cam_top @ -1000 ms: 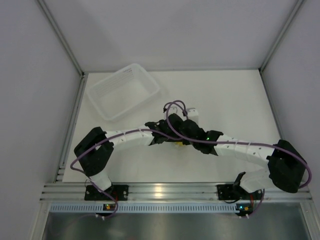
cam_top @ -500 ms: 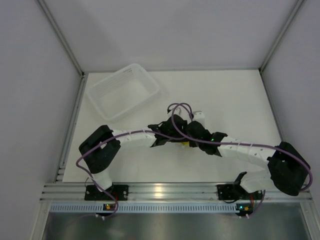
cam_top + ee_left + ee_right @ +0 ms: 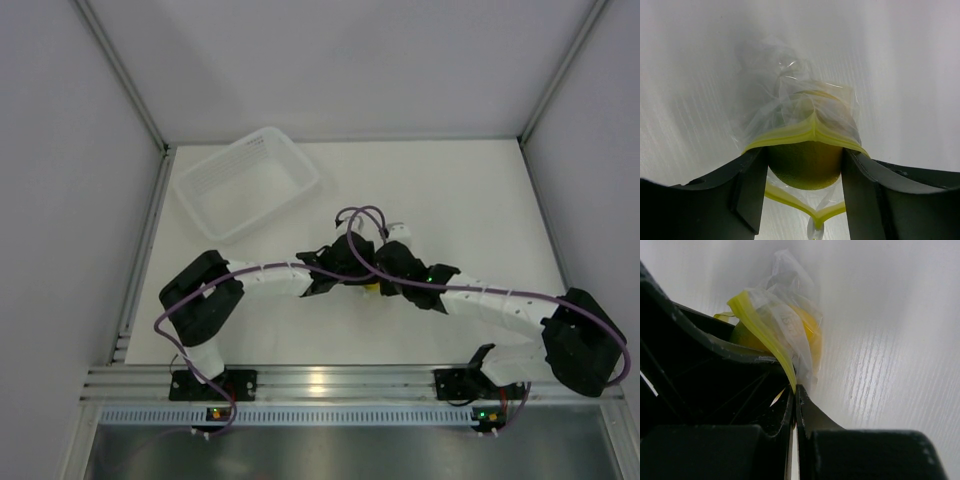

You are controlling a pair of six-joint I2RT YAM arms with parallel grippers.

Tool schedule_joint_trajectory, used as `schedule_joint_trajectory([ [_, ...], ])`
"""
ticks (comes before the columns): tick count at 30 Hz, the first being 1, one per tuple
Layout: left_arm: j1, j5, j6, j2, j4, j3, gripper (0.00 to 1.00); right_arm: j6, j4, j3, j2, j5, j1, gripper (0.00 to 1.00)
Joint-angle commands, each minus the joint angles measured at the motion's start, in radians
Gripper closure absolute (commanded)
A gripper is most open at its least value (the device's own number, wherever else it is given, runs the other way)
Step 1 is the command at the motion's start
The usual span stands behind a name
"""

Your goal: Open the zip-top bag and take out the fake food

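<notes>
The zip-top bag [image 3: 785, 95] is a crinkly clear pouch, and its yellow zip strip [image 3: 810, 131] gapes open. The fake food [image 3: 805, 167], green on the side I see, sits in that mouth. My left gripper [image 3: 804, 175] has one finger pressed against each side of the fruit. My right gripper [image 3: 794, 390] is shut on the bag's zip edge [image 3: 765, 332], and the fruit's yellow side [image 3: 809, 330] shows through the plastic. In the top view both grippers meet at mid-table, left gripper [image 3: 345, 272] beside right gripper [image 3: 388, 268], and they hide most of the bag.
A translucent white basket [image 3: 245, 185] stands at the back left of the white table [image 3: 470, 200]. Grey walls and aluminium rails close in the sides. Purple cables loop over both wrists.
Both arms have shifted slightly to the right together with the bag. The left jaws have narrowed around the fruit. The right gripper stays shut on the bag's edge.
</notes>
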Motion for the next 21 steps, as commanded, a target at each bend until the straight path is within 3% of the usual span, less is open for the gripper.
schedule_joint_trajectory([
  [1,-0.026,0.012,0.043,-0.079,0.052,-0.025,1.00,-0.016,0.022,0.074,-0.029,-0.018,0.002,1.00],
  [8,-0.046,-0.009,0.089,-0.212,0.055,-0.085,1.00,-0.073,-0.061,0.176,-0.015,0.061,0.000,1.00],
  [13,-0.046,0.046,0.102,-0.295,0.105,-0.143,1.00,-0.108,-0.085,0.237,0.008,0.073,-0.011,1.00],
  [21,-0.047,0.012,0.161,-0.462,0.173,-0.240,1.00,-0.153,-0.137,0.306,0.087,0.067,-0.018,1.00],
])
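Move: The left fingers already hold the fake food just inside the open bag mouth, its middle about 1 cm ahead, 1 cm to the right and 1 cm below. The bag's body trails some 5 cm ahead of that hand, 2 cm to its right and 4 cm lower. For the right hand, already pinching the yellow zip edge between its fingertips, the food lies roughly 2 cm ahead, 4 cm to the left and 1 cm below. Upward by about 7 cm and slanting back and to its left, the left hand draws the fake food towards the outside of the bag, keeping its grip while its fingers tip up some 10 degrees. The right hand rises nearly as far with it but moves forward and slightly left, keeping its pinch on the zip edge and drawing that edge away from the food. ##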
